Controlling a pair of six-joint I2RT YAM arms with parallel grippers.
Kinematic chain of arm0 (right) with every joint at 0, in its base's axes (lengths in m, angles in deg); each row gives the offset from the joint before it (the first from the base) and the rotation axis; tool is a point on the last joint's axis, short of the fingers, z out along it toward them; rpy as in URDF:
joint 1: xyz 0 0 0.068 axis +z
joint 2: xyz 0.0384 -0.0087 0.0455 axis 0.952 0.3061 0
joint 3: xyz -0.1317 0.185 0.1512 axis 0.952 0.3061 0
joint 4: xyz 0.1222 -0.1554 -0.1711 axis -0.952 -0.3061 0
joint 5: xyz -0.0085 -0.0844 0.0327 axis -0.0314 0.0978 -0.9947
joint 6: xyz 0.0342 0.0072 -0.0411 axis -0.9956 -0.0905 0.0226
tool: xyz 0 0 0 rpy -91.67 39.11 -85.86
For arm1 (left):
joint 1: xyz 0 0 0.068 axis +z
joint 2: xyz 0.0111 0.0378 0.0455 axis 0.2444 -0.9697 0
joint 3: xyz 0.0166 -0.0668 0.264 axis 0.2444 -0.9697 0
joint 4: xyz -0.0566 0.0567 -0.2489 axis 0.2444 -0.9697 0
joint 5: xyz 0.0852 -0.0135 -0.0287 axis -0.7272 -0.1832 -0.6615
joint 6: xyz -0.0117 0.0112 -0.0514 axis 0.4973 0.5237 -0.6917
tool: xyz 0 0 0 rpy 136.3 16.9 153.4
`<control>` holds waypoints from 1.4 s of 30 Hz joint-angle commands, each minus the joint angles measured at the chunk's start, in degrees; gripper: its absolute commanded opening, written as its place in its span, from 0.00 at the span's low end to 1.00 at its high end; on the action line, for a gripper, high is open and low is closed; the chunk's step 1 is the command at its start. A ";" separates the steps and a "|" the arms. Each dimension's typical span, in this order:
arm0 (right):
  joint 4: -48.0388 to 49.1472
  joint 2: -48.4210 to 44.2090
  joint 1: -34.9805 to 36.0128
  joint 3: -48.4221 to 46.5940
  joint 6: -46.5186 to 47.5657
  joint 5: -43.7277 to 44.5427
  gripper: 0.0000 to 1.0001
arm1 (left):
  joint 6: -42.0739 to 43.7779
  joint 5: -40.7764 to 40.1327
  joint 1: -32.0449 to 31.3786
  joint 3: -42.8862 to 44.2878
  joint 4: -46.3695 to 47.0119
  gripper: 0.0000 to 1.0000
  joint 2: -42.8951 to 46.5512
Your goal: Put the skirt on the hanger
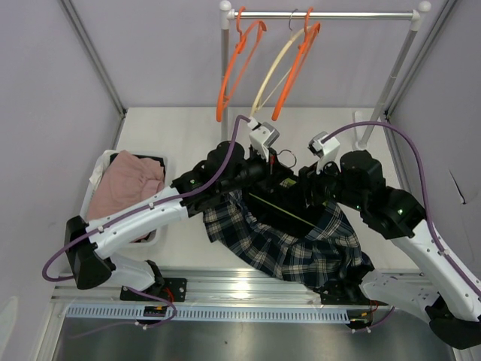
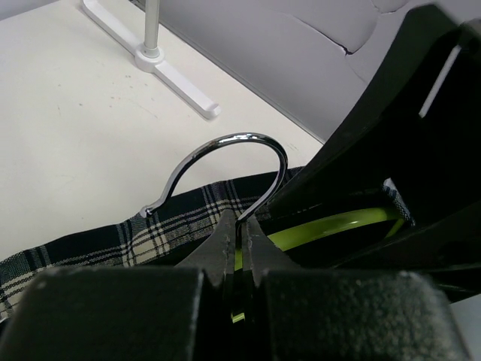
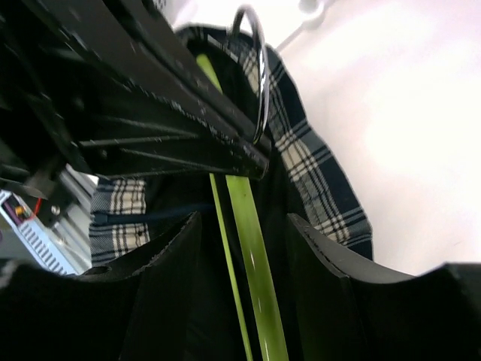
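A dark plaid skirt [image 1: 301, 244] lies draped over the table's front middle, with a lime green hanger [image 1: 282, 207] across it. My left gripper [image 2: 242, 235] is shut on the neck of the hanger's metal hook [image 2: 240, 141], and the green hanger [image 2: 331, 226] and plaid skirt [image 2: 113, 242] lie just beyond. In the top view the left gripper [image 1: 272, 162] sits beside the hook [image 1: 285, 157]. My right gripper [image 3: 244, 226] is open, its fingers [image 3: 176, 248] standing either side of the green hanger [image 3: 255, 256] without touching it. The skirt [image 3: 316, 165] hangs under it.
A clothes rail [image 1: 323, 14] at the back carries two orange hangers [image 1: 237, 64] and a cream hanger [image 1: 274, 75]. Its white foot [image 2: 176, 75] rests on the table. A white basket [image 1: 98, 169] holding pink cloth [image 1: 128, 188] stands at the left.
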 commanded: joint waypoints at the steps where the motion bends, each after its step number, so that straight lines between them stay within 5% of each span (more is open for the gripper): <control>1: -0.87 0.14 0.36 0.44 1.68 -2.60 0.53 | -2.22 2.76 0.37 1.63 5.28 0.00 3.40; 5: -1.14 0.49 0.36 0.79 1.51 -2.87 0.49 | -2.40 2.94 0.46 2.16 5.55 0.00 3.13; 8: -0.96 0.14 0.36 0.79 0.45 -1.38 0.32 | -2.49 2.85 0.46 2.33 5.37 0.00 3.05; 9: -0.70 -0.04 0.36 0.79 0.10 -1.02 0.16 | -2.40 2.68 0.46 2.25 5.37 0.00 3.05; 13: -1.40 -1.27 0.28 0.18 -2.18 0.81 0.00 | -2.40 2.24 0.55 2.77 5.28 0.00 3.13; 16: -2.36 -1.79 0.36 -1.14 -3.41 1.79 0.00 | -1.87 1.62 0.63 4.35 5.11 0.06 2.87; 18: -3.33 -1.80 0.36 -2.63 -4.38 3.28 0.00 | -1.52 -0.04 0.63 6.10 3.09 0.19 2.61; 19: -4.29 -1.97 0.36 -3.07 -4.56 3.63 0.00 | -1.26 -0.57 0.72 6.46 2.82 0.35 2.61; 23: -6.58 -2.59 0.36 -5.44 -5.53 7.32 0.00 | -0.29 -3.91 1.16 9.97 1.07 0.55 2.43; 33: -15.02 0.93 -1.39 -13.53 -8.42 20.15 0.00 | -0.03 -11.12 3.62 16.04 -2.98 0.63 4.71; 42: -9.69 5.49 -17.02 -23.01 -2.46 17.71 0.00 | 1.90 -12.00 3.97 14.55 -10.09 0.63 13.40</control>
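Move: Between the right hand's open fingers runs the green hanger's right shoulder, practically at the hand point. The hanger neck, pinched by the shut left fingers, is about 6 cm to its left, 3 cm ahead and 2 cm higher. The metal hook curves up some 3 cm above the left hand, about 1 cm ahead and 2 cm to its right. From the left hand, the skirt's bulk hangs roughly 14 cm below, 8 cm back and 3 cm right. Closing on the green shoulder, the right fingers pinch it after a small dip, while the left hand holds the neck almost still. The left then opens, lets go and withdraws some 15 cm up, drifting forward before swinging about 8 cm left. Meanwhile the right carries hanger and skirt about 11 cm right, later also slightly forward and up, turning some 30 degrees clockwise. ##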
